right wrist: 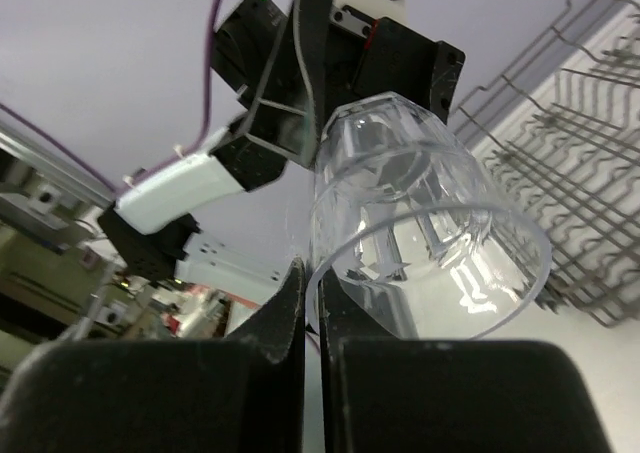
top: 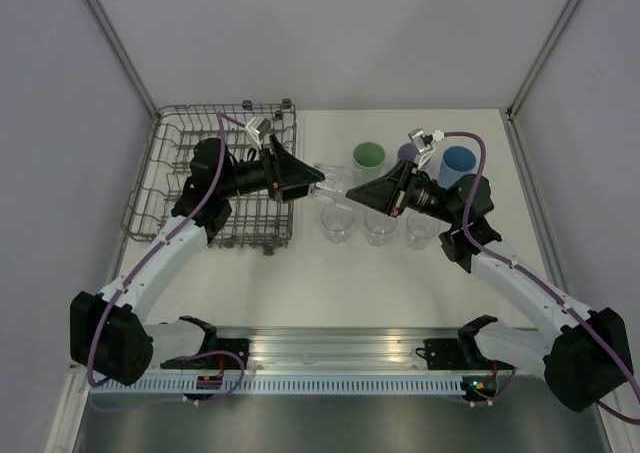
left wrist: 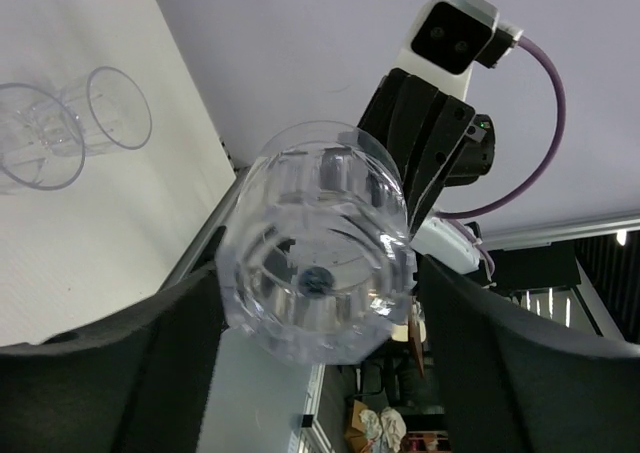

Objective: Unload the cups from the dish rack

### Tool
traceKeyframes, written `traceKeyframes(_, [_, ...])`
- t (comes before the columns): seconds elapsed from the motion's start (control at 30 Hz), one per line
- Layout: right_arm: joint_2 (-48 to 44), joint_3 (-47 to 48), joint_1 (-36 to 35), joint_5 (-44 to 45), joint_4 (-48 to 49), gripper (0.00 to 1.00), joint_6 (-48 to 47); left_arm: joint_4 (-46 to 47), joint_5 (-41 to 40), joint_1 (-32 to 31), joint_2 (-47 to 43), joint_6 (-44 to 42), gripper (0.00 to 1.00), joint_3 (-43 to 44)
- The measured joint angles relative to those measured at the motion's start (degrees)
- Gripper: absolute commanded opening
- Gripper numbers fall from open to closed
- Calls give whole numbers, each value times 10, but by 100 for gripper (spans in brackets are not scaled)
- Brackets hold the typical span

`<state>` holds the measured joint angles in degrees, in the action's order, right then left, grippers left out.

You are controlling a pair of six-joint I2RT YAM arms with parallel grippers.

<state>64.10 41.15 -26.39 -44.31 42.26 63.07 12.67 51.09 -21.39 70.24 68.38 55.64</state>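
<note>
A clear cup [top: 330,180] hangs on its side in the air just right of the dish rack [top: 170,173], between both arms. My left gripper [top: 312,183] is opening around its body; in the left wrist view the cup [left wrist: 315,243] fills the gap between the dark fingers [left wrist: 120,373] of the gripper [left wrist: 315,318], base toward the camera. My right gripper [top: 350,191] meets it from the right. In the right wrist view that gripper [right wrist: 312,293] pinches the cup's [right wrist: 420,203] thin rim wall. No cups show in the rack.
Three clear cups [top: 337,223] [top: 380,226] [top: 421,228] stand in a row under the right arm. Behind them stand a green cup [top: 369,154], a lavender cup [top: 407,152] half hidden, and a blue cup [top: 458,161]. The rack's wire side [right wrist: 580,173] lies close by.
</note>
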Motion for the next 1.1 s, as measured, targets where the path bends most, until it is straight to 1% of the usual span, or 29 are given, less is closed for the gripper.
traceKeyframes(0.07, [-16, 13, 0, 6, -55, 1, -41, -5, -2, 0, 0, -6, 92, 0])
traceKeyframes(0.1, [-23, 19, 0, 8, -79, 0, -59, -11, -6, 0, 0, -9, 99, 0])
traceKeyframes(0.2, [-45, 46, -1, 21, -173, 0, -123, -48, -22, -1, -1, -30, 100, 2])
traceKeyframes(0.3, [-59, 87, -1, 41, -282, 0, -196, -106, -48, -1, -2, -65, 100, 17])
traceKeyframes(0.43, [-70, 160, -1, 100, -455, 0, -290, -206, -109, -1, -8, -137, 100, 56])
traceKeyframes(0.5, [-70, 206, -1, 156, -553, 1, -344, -257, -156, -1, -20, -179, 99, 74])
traceKeyframes(0.63, [-61, 279, -2, 272, -715, 0, -419, -355, -257, -1, -68, -262, 100, 95])
traceKeyframes(0.73, [-40, 318, -2, 374, -809, 0, -456, -410, -317, -1, -108, -313, 100, 108])
traceKeyframes(0.77, [-29, 329, -2, 422, -846, 0, -468, -426, -333, -1, -123, -330, 100, 111])
traceKeyframes(0.83, [-10, 341, -2, 493, -901, 0, -482, -453, -356, -1, -151, -358, 100, 111])
traceKeyframes(0.9, [7, 343, 0, 540, -941, 0, -489, -471, -372, -1, -172, -381, 100, 110])
traceKeyframes(0.97, [24, 343, 4, 573, -981, 0, -492, -480, -391, -1, -195, -402, 100, 97])
traceKeyframes(1.1, [47, 344, 14, 614, -1024, 0, -495, -495, -415, -1, -225, -426, 100, 52])
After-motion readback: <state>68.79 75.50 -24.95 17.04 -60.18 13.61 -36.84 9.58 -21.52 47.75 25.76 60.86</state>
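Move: The right hand pinches the last clear cup by its rim, the left hand still grips its base end about 5 cm to the left hand's right. From the right hand, the free spot lies some 26 cm right, 9 cm ahead and 28 cm below. The third clear cup stands 16 cm right and 10 cm ahead; the blue cup 27 cm right and 25 cm ahead. The left fingers open wide and let go of the cup's base; that hand dips a little, then draws off left about 12 cm towards the rack, rolling and turning counter-clockwise. Keeping its rim pinch, the right hand carries the cup some 20 cm right and 12 cm down towards the free spot, swinging its fingers from pointing left to down and forward, about 90 degrees. ##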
